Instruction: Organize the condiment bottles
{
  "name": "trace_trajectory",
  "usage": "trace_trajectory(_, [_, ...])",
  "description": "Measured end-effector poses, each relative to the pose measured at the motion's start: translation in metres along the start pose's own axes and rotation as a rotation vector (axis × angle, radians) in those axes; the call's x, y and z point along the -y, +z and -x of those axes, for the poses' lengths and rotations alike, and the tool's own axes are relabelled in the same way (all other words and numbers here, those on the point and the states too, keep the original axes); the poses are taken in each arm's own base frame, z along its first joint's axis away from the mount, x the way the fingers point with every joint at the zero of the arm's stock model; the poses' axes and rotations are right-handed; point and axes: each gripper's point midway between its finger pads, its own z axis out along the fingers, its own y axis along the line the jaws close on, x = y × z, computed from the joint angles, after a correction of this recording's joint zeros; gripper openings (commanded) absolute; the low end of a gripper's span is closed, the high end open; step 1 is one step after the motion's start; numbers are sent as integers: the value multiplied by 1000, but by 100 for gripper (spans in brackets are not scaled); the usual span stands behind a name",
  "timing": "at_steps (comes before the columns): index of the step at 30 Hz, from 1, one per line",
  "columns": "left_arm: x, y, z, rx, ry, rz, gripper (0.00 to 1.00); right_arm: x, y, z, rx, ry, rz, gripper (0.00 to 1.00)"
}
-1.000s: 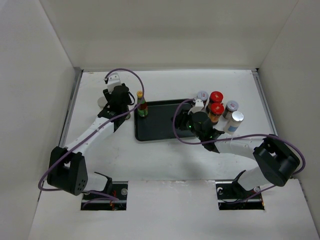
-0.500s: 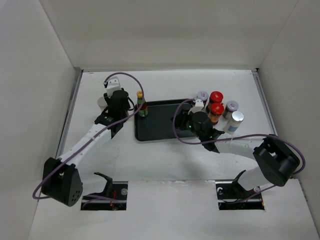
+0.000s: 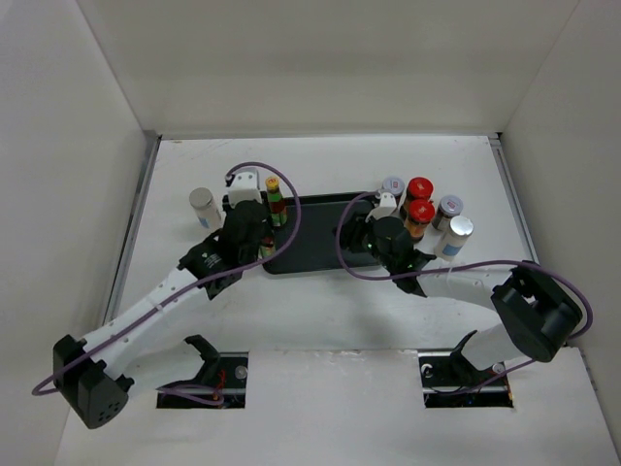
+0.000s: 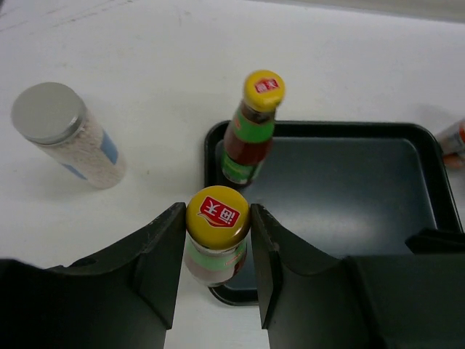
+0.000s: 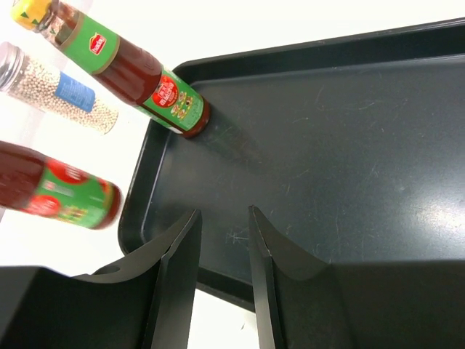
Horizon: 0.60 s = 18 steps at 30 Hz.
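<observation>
My left gripper point(image 4: 216, 211) is shut on the yellow cap of a slim dark sauce bottle point(image 4: 215, 240), which hangs over the near-left corner of the black tray point(image 4: 349, 189); from above the same gripper point(image 3: 264, 249) shows there. A second yellow-capped bottle point(image 4: 251, 131) stands upright in the tray's far-left corner point(image 3: 276, 202). A silver-lidded jar point(image 3: 204, 207) stands on the table left of the tray. My right gripper point(image 5: 224, 214) hovers open over the tray floor with nothing between its fingers. Two red-lidded jars point(image 3: 419, 199) and three silver-lidded jars point(image 3: 449, 206) cluster at the tray's right end.
White walls close in the table on the left, back and right. The tray point(image 3: 310, 252) lies mid-table between the arms. My right arm point(image 3: 466, 282) reaches in from the right, beside the jar cluster.
My left gripper shut on the sauce bottle left of the tray and carried it right and nearer, over the tray's near-left corner. The silver-lidded jar is now uncovered. The right arm stayed put.
</observation>
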Motion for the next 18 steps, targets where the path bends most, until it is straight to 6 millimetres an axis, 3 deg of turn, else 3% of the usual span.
trace_trajectory(7, [40, 12, -28, -66, 71, -62, 14, 11, -1, 1, 3, 5, -22, 39])
trace_trajectory(14, [47, 25, -45, -96, 108, -48, 17, 13, -2, 2, 5, 8, -26, 39])
trace_trajectory(18, [46, 27, -46, -88, 107, -37, 40, 13, -2, 2, 5, 9, -26, 39])
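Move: Near the tray's left edge is the spot for the left hand's capped sauce bottle: about 5 cm right, 2 cm forward and some 23 cm below the hand. The standing sauce bottle is roughly 10 cm ahead, 4 cm right and 14 cm lower; the silver-lidded jar is 8 cm ahead, 12 cm left and 18 cm lower. From the right hand that spot is about 13 cm left, 1 cm forward and 13 cm down. Swinging right over the tray's left rim, the left hand carries the sauce bottle, still pinched at its yellow cap, about 5 cm, then sinks it nearly 5 cm with a slight forward drift, easing to a stop with its base down at the tray floor, on the near side of the standing bottle. The fingers keep their hold; the wrist tips only some 5 degrees. ##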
